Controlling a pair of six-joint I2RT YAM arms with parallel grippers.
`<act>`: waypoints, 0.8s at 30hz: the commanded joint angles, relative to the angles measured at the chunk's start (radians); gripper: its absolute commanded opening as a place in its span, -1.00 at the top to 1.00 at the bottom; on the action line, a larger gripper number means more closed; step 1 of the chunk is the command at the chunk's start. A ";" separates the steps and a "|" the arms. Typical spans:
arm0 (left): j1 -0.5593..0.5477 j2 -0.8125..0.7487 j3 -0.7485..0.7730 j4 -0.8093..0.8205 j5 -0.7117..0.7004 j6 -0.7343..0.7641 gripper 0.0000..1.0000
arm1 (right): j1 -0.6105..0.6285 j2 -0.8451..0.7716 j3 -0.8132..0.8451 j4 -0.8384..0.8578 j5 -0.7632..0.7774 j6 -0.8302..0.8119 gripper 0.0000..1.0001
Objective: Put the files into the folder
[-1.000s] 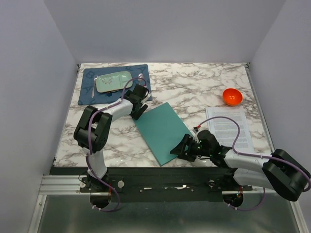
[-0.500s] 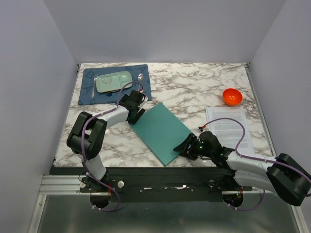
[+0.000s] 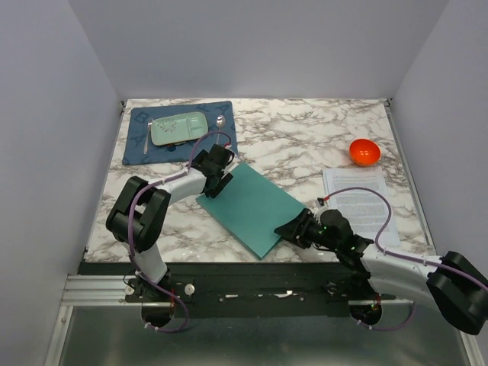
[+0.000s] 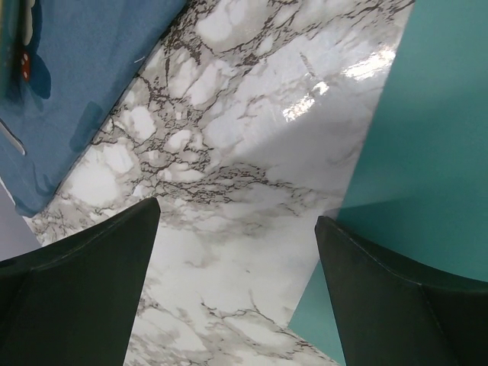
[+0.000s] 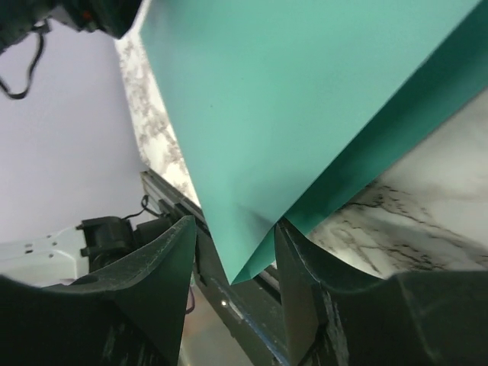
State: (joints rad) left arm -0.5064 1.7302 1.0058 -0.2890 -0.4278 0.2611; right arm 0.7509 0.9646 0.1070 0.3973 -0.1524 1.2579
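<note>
The teal folder (image 3: 248, 204) lies slantwise in the middle of the marble table. My right gripper (image 3: 293, 229) sits low at its near right corner. In the right wrist view that corner (image 5: 252, 152) pokes between my right gripper's (image 5: 232, 263) fingers. The jaws stand partly apart, and the top cover is raised slightly off the lower leaf. My left gripper (image 3: 217, 181) is wide open at the folder's far left edge, with one finger (image 4: 396, 297) over the teal folder (image 4: 435, 137) and bare marble in the gap of the left gripper (image 4: 236, 217). The files (image 3: 358, 200) lie to the right, untouched.
An orange bowl (image 3: 364, 151) sits behind the files. At the back left, a dark blue placemat (image 3: 217, 141) carries a pale green tray (image 3: 177, 128) and a spoon. The black rail of the table's front edge (image 5: 252, 320) lies just below the folder's corner.
The right gripper's jaws have narrowed around the folder's near corner and its fingers have shifted slightly toward the back. The folder has turned a little, its left edge further left. The left gripper stayed open, following that edge.
</note>
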 commanded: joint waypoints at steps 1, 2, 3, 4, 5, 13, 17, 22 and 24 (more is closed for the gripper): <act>-0.040 0.029 -0.013 -0.065 0.078 -0.026 -0.98 | -0.004 0.065 0.036 0.084 0.048 -0.028 -0.03; -0.046 0.028 -0.015 -0.065 0.087 -0.026 -0.98 | -0.002 0.071 0.040 0.087 0.060 -0.031 -0.02; -0.047 0.028 -0.015 -0.067 0.090 -0.025 -0.98 | -0.002 0.085 0.052 0.090 0.065 -0.034 -0.01; -0.047 0.026 -0.015 -0.068 0.093 -0.023 -0.98 | -0.002 0.091 0.059 0.094 0.070 -0.035 0.05; -0.049 0.026 -0.018 -0.068 0.093 -0.022 -0.98 | -0.002 0.097 0.068 0.098 0.077 -0.040 0.09; -0.067 0.023 -0.015 -0.081 0.115 -0.014 -0.98 | -0.004 0.187 0.140 0.121 0.122 -0.045 0.42; -0.081 0.022 -0.012 -0.090 0.127 -0.013 -0.98 | -0.004 0.255 0.158 0.141 0.128 -0.034 0.73; -0.084 0.000 -0.006 -0.108 0.141 -0.005 -0.98 | -0.002 0.235 0.155 0.135 0.139 -0.071 0.99; -0.081 -0.017 0.031 -0.133 0.120 -0.003 -0.98 | -0.002 0.173 0.171 0.072 0.175 -0.115 0.99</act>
State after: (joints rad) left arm -0.5781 1.7260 1.0183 -0.3061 -0.3794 0.2718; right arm 0.7509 1.2156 0.2329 0.4526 -0.0628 1.2083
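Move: The right hand's half-open fingers already straddle the open edge of the folder's top cover, its pinch spot about 2 cm ahead, 1 cm left and level with the hand. From the right hand, the folder's middle lies some 10 cm left, 7 cm ahead and 4 cm below; the files lie about 25 cm right, 8 cm ahead and 4 cm below. From the left hand, that cover edge is roughly 19 cm right, 15 cm back and 2 cm higher. Closing from half open to shut, the right fingers pinch the top cover's open edge while the hand dips about 2 cm, then travels some 3.5 cm forward and slightly left, coming partly back up. The left hand, still wide open and low at the folder's far-left edge, shifts about 3 cm right and a little back over the folder. ##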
